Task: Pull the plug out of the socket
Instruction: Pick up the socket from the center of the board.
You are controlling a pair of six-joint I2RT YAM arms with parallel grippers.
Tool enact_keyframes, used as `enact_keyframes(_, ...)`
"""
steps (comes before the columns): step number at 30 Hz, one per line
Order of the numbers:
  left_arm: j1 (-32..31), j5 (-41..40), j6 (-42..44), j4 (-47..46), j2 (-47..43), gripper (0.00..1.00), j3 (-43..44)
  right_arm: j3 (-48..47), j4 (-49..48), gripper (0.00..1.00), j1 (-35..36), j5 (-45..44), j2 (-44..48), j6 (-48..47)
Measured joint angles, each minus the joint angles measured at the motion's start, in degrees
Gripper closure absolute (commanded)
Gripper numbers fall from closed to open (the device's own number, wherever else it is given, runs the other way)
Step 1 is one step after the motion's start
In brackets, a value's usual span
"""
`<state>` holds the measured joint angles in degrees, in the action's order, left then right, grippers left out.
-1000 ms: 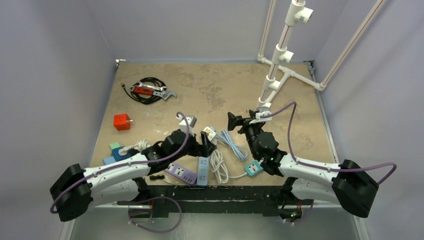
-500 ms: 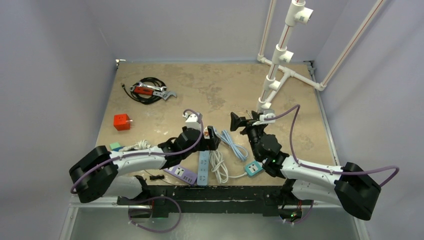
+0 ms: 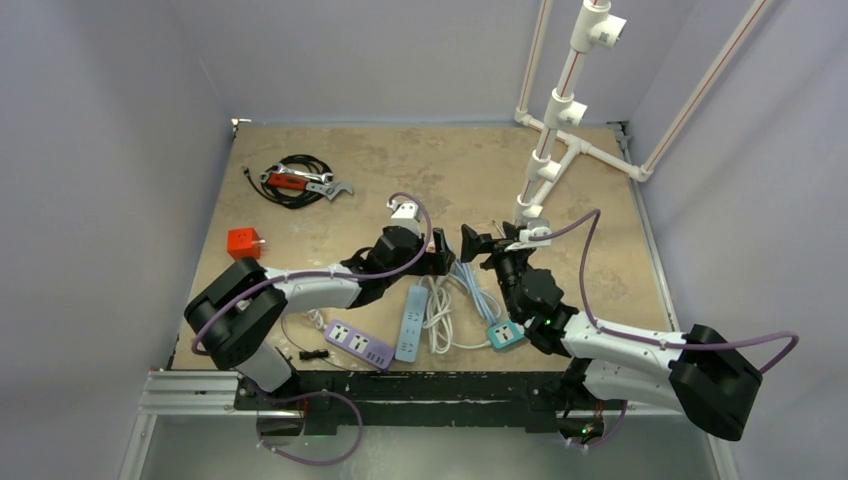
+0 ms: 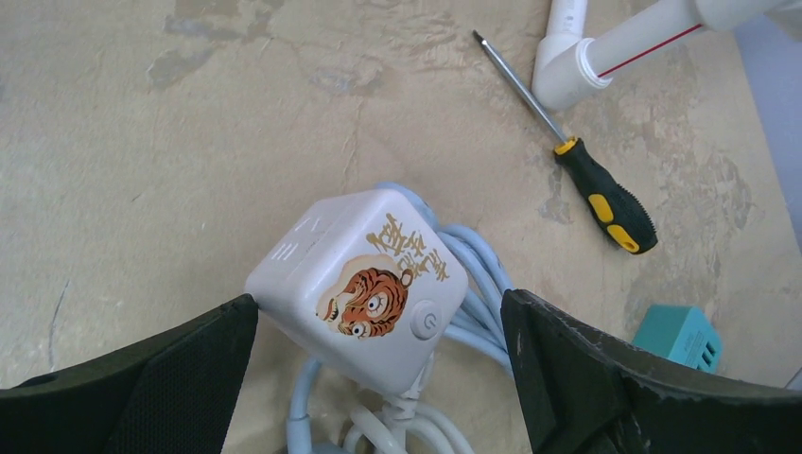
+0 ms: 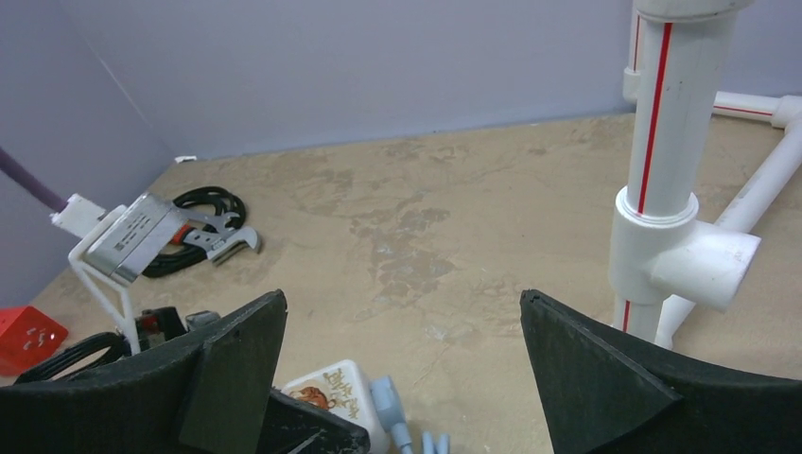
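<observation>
The socket is a white cube (image 4: 364, 288) with a tiger sticker and a power button, lying on the tan table. It sits between the fingers of my open left gripper (image 4: 378, 303); one finger's tip is at its left corner, the other stands clear. The light-blue plug (image 5: 386, 397) sticks out of the cube's far side, and its blue cable (image 4: 473, 274) runs back past the right finger. In the right wrist view my right gripper (image 5: 402, 298) is open, just above and beyond the cube (image 5: 340, 388), holding nothing. From the top view both grippers (image 3: 440, 255) (image 3: 470, 243) meet mid-table.
A black-and-yellow screwdriver (image 4: 591, 184) lies by the white PVC pipe frame (image 4: 605, 52). A teal socket block (image 3: 506, 335), a pale blue power strip (image 3: 412, 320), a purple strip (image 3: 360, 343) and a white cable coil (image 3: 437, 310) lie near the front. A red cube (image 3: 243, 243) and wrench (image 3: 300, 182) are left.
My left arm has stretched up and to the right, bringing its open gripper round the white cube. The strips and cables near the front shifted slightly. The right gripper has barely moved.
</observation>
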<state>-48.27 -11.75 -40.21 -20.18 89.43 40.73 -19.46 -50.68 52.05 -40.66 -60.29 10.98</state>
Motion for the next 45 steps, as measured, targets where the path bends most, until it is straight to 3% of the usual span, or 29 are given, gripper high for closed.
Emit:
enact_keyframes(8,-0.5,-1.6,4.1,3.2,0.0,0.03,3.3,0.5,0.4,0.01,0.0,-2.1,3.9,2.1)
enact_keyframes(17,-9.2,-7.7,2.2,10.0,-1.2,0.04,3.2,2.4,-0.3,0.02,0.0,-4.6,6.7,2.9)
enact_keyframes(23,-9.2,-10.7,2.0,11.7,2.9,0.26,3.9,2.4,-0.3,0.03,0.0,-4.9,6.5,2.9)
enact_keyframes(29,-9.2,-12.0,3.0,14.8,7.9,0.41,7.0,2.4,-0.2,0.03,0.0,-4.9,6.3,3.0)
enact_keyframes(38,-9.3,-13.3,3.8,15.3,8.6,1.00,8.0,3.1,-0.4,0.03,0.0,-5.3,7.2,3.1)
enact_keyframes(45,-9.5,-12.5,5.4,15.2,3.7,1.00,4.9,3.1,-0.1,0.01,0.0,-3.6,8.0,3.4)
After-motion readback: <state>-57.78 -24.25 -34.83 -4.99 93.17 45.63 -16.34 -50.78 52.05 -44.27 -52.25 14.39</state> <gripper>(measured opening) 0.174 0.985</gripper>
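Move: The white socket lies about 3 cm ahead of the open left hand, straight ahead and some 5 cm below; its cord neck is about 2 cm back from the hand, 6 cm down. The blue cable bundle lies roughly 4 cm back and 6 cm right of that hand, 7 cm down. From the right hand, the socket is about 6 cm ahead, 8 cm left and 19 cm below. Left hand backs about 4 cm, sinks 5 and pinches the socket's cord neck; right hand eases 3 rightward. ##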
